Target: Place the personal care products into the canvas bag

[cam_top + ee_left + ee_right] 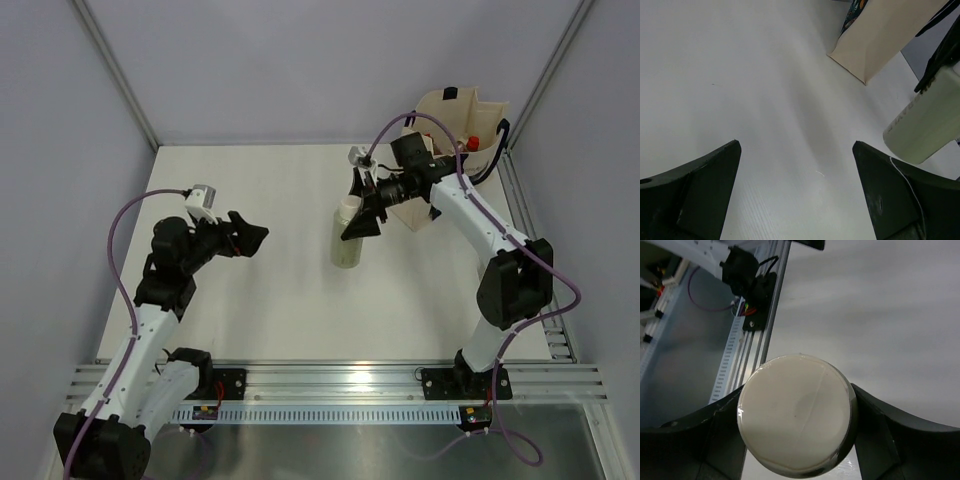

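Note:
A pale white-capped bottle (347, 248) is held upright in the air above the table's middle. My right gripper (362, 222) is shut on its upper part. In the right wrist view its round white cap (796, 415) fills the space between the fingers of the right gripper (797, 396). Its base does not touch the table. The canvas bag (458, 108) stands at the far right corner, with a red cap (472, 143) showing inside. My left gripper (250, 238) is open and empty, left of the bottle. The left wrist view shows the left gripper (796, 146), the bottle (925, 130) and the bag (880, 40).
A metal rail (350, 385) runs along the table's near edge and also shows in the right wrist view (740, 355). Pale walls enclose the table at the back and sides.

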Robot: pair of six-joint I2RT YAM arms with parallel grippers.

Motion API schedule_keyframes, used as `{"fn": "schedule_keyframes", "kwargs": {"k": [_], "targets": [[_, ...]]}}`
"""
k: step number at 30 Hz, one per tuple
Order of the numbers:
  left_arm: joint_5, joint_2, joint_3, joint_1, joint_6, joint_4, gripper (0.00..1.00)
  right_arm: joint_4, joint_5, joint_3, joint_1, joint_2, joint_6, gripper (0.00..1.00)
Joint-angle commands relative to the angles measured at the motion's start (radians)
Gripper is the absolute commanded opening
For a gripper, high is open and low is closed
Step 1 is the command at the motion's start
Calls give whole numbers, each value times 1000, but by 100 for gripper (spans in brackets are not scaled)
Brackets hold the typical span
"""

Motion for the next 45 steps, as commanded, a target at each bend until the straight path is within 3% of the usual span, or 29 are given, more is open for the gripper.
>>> {"fn": "schedule_keyframes", "kwargs": {"k": [1,2,3,4,5,7,11,13,19,24,32,41,43,45], "targets": [[27,16,2,-3,-7,83,99,422,-142,49,-97,-56,504,0],[34,19,2,-3,-7,89,99,552,-135,37,-122,-67,730,0],[38,25,0,-3,-7,92,99,777,-129,43,-150,-75,838,0],[39,30,-1,-3,-7,95,99,849,-113,61,-177,-67,930,0],[47,31,0,-3,-7,102,99,897,-101,139,-229,-51,1036,0],[51,42,0,-3,-9,100,99,916,-66,260,-279,11,1098,0],[59,54,2,-3,-10,135,99,1058,-11,369,-383,75,1317,0],[61,56,2,-3,-9,140,99,1061,44,423,-455,101,1332,0],[59,53,-10,-3,-9,149,99,763,215,713,-617,216,1104,0],[64,63,-27,-3,-21,175,99,503,374,804,-649,310,823,0],[74,94,5,-3,-10,180,99,340,533,703,-548,361,513,0],[74,70,-27,-3,-16,186,99,212,569,546,-472,348,440,0],[74,65,-35,-3,-18,192,99,195,580,526,-471,351,450,5],[74,65,-40,-3,-19,200,99,172,589,510,-468,350,442,16]]}}
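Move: The canvas bag, where the right hand is taking its pale white-capped bottle, has its middle about 26 cm ahead of that hand, 26 cm to its right and some 11 cm below. Inside it, a red-capped bottle stands about 27 cm ahead, 29 cm right and 15 cm down. The lying green bottle is level with the hand, about 38 cm right and 22 cm below. From the left hand, the bag is roughly 26 cm ahead, 47 cm right and 9 cm below. Keeping its grip on the pale bottle, the right hand swings it forward and to the right towards the bag, rising about 21 cm to clear the rim and turning some 65 degrees clockwise. It then sinks about 26 cm into the bag's mouth, easing slightly back and to the left, its left side dipping, fingers unchanged. ##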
